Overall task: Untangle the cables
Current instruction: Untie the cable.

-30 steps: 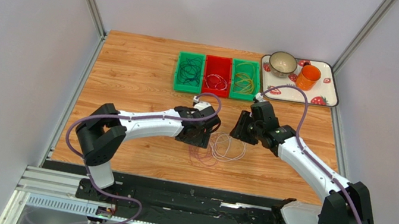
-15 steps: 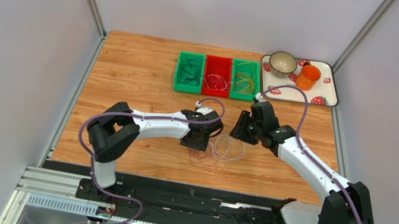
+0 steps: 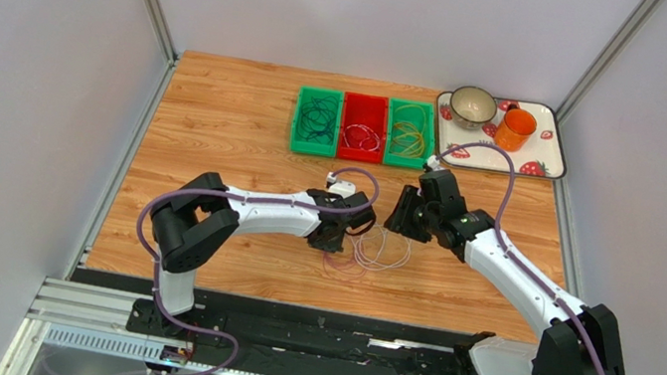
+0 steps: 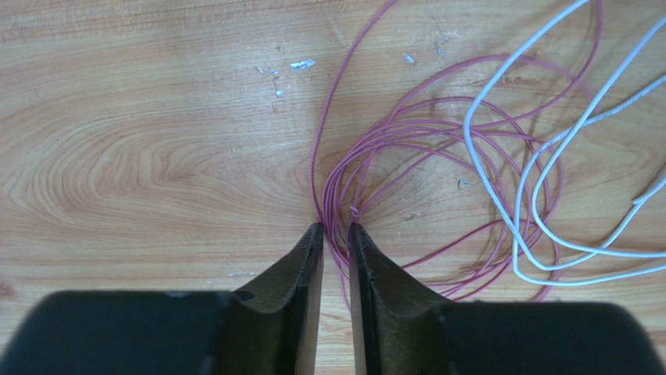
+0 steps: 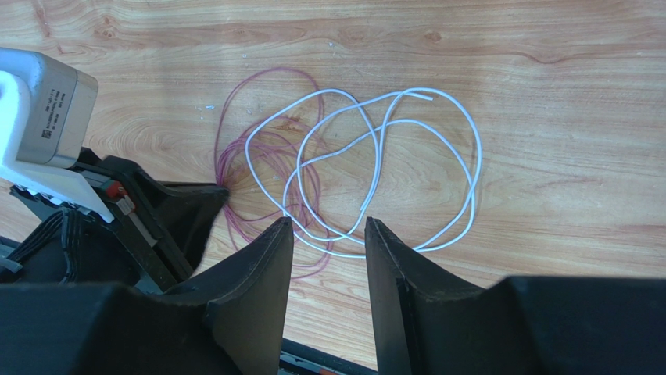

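On the wood table lie two tangled cables: a purple cable (image 4: 313,168) coiled in several loops and a white cable (image 4: 466,133) crossing over its right side. My left gripper (image 4: 334,226) is down at the purple coil's left edge. Its jaws stand a narrow gap apart with purple strands running between the fingertips. My right gripper (image 5: 328,226) hovers open above the far side of the white cable (image 5: 478,160) and holds nothing. In the top view the pile (image 3: 378,250) lies between the left gripper (image 3: 336,238) and the right gripper (image 3: 399,223).
Three bins stand in a row at the back: green (image 3: 316,121), red (image 3: 363,127) and green (image 3: 409,132), each holding coiled cables. A strawberry-print tray (image 3: 546,141) at the back right carries a bowl (image 3: 472,106) and an orange cup (image 3: 515,129).
My left arm has lowered onto the purple coil, and its jaws have narrowed round the strands. The right arm has stayed still.
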Motion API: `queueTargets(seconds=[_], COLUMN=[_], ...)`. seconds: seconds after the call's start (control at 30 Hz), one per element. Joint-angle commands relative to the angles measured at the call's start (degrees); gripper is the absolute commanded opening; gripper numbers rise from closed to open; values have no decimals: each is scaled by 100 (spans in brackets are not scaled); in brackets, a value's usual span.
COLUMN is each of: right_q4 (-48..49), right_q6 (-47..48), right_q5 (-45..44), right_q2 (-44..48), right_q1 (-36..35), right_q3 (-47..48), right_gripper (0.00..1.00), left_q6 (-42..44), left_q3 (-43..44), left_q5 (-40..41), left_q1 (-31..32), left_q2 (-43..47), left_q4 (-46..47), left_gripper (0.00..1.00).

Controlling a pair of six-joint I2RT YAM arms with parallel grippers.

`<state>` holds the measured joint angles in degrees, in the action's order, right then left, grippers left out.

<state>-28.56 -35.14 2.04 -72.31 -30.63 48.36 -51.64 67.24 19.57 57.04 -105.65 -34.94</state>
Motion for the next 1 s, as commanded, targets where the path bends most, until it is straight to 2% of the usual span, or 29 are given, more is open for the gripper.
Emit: queueTargets(seconds=[0.0, 0.03, 0.23, 0.47, 0.6, 0.7, 0.83, 0.97], right_q4=[8, -1, -203, -396, -554, -511, -169, 332], right_q6=[42, 51, 121, 305, 472, 692, 885, 912], right_q5=[15, 7, -37, 235, 586, 1147, 2384, 3371], right_q2=[95, 103, 60, -19, -274, -406, -450, -485], right_q1=[-22, -13, -22, -22, -22, -22, -22, -22], right_q3=[139, 156, 419, 1025, 1474, 1790, 2010, 2178], right_gripper=[43, 43, 43, 45, 48, 50, 59, 66], left_q6=[-101, -23, 381, 1269, 1796, 2280, 2903, 3300], left_q3=[-264, -264, -256, -36, 122, 324, 658, 1026], left_q5=[108, 143, 213, 565, 355, 152, -58, 178], left_q1=[9, -8, -228, -421, -535, -562, -562, -562], left_q2=[-246, -220, 105, 1254, 1783, 2100, 2626, 3128], left_q4=[5, 31, 40, -276, -399, -566, -1005, -1471], left_gripper=[5, 0, 0, 0, 0, 0, 0, 0])
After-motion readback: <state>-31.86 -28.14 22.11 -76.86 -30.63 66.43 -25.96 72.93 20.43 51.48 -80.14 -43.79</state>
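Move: The small knot of the pink cable lies on the table almost between my left fingertips, about 1 cm ahead. The middle of the pink coil is roughly 3 cm to their right and 1 cm ahead, and the white cable's middle some 8 cm right and 2 cm ahead. From my right hand the knot is about 9 cm left, 4 cm back and 8 cm down; the white cable is some 3 cm back, straight below otherwise. I shut my left fingers on the pink strand beside the knot, draw it a few centimetres left and slightly forward along the table, then lift it some 17 cm, tilting the tips forward and turning clockwise. My empty right hand starts later, rising about 10 cm and swinging about 7 cm left towards the lifted strand, turning counter-clockwise with its left side rising and opening wider. ##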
